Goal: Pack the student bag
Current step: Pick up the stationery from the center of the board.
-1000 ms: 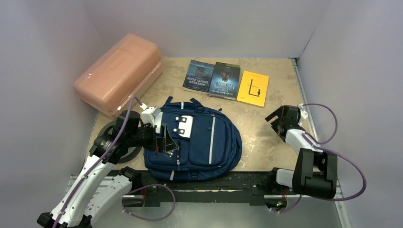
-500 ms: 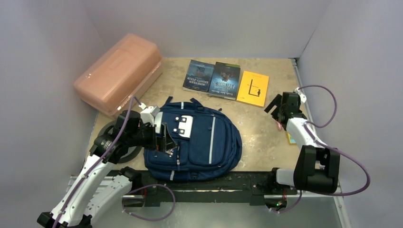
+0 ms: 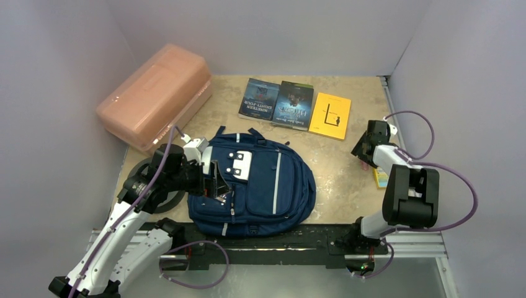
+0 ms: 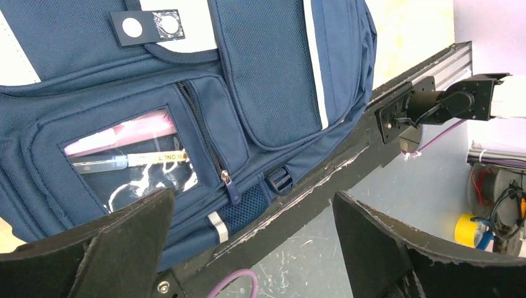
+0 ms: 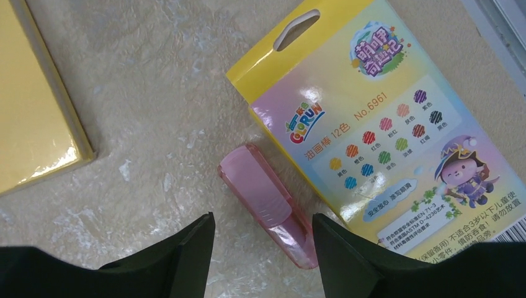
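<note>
The navy student bag [image 3: 267, 186] lies flat near the table's front edge, front side up. My left gripper [image 3: 217, 180] hovers wide open over its left side, holding nothing. In the left wrist view the student bag [image 4: 273, 74] shows a clear window pocket [image 4: 130, 155] with pens inside and a closed zip pull [image 4: 231, 186] above my left gripper [image 4: 253, 205]. My right gripper [image 3: 365, 155] is down at the right edge. Its jaws [image 5: 262, 223] stand apart astride a small pink translucent case [image 5: 263, 202], which lies close to the right finger, beside a crayon pack [image 5: 384, 124].
Two dark books [image 3: 258, 99] [image 3: 294, 104] and a yellow book [image 3: 330, 115] lie in a row at the back. A salmon-pink plastic box [image 3: 155, 93] stands at the back left. The crayon pack [image 3: 379, 178] is near the right wall. The black rail [image 4: 322, 186] borders the bag's near side.
My right gripper has turned a little and stayed low over the pink case, its jaws narrowing. The left arm and the bag have not moved.
</note>
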Available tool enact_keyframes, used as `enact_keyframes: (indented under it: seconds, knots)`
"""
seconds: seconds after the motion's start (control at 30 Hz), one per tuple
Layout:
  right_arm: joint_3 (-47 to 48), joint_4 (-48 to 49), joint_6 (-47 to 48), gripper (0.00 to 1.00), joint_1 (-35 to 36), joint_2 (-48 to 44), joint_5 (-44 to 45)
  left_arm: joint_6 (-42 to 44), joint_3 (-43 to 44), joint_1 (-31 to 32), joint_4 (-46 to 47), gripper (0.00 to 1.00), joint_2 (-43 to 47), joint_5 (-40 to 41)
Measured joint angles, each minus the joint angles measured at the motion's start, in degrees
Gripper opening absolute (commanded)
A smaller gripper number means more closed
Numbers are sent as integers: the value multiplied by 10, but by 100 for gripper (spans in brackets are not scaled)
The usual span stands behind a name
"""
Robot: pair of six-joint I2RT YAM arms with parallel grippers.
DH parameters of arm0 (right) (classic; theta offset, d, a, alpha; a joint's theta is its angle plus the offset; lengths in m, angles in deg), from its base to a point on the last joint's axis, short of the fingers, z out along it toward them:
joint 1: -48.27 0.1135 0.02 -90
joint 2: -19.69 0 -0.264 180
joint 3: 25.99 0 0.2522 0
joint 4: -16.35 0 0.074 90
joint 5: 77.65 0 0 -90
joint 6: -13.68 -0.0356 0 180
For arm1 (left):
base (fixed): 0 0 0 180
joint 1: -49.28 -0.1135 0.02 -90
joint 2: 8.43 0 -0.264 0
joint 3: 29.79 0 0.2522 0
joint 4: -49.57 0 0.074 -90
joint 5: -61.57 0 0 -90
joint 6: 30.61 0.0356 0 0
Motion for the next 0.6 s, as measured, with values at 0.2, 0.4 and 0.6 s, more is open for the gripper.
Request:
enact_keyframes:
  seconds: [0.2, 0.4, 0.6]
  knots:
    - [1, 1, 13, 51, 0, 32, -3, 0, 0, 0, 0, 100, -2, 0]
    - [21, -3, 19, 27, 0, 52, -24, 0, 0, 0, -1, 100, -6, 4]
    - [21, -4, 39, 0, 2, 46, -42, -2, 3, 0, -13, 100, -12, 18]
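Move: The pink stationery lies almost under my right fingertips, about 1 cm ahead, 2 cm to the right and 2 cm below. The crayon box lies alongside, its middle some 9 cm to my right hand's right and 1 cm back. The yellow book is roughly 21 cm ahead and 11 cm left of that hand. From my left hand the pink stationery is about 20 cm forward, 55 cm right and 17 cm lower. I sink my half-open right hand about 2 cm so the fingers straddle the pink stationery. Then I stay low, closing the fingers nearly shut while easing about 1 cm forward and 1 cm left, away from the crayon box, with a slight counter-clockwise turn. Both fingertips end up pinching its sides, the grip tightening at the last. ##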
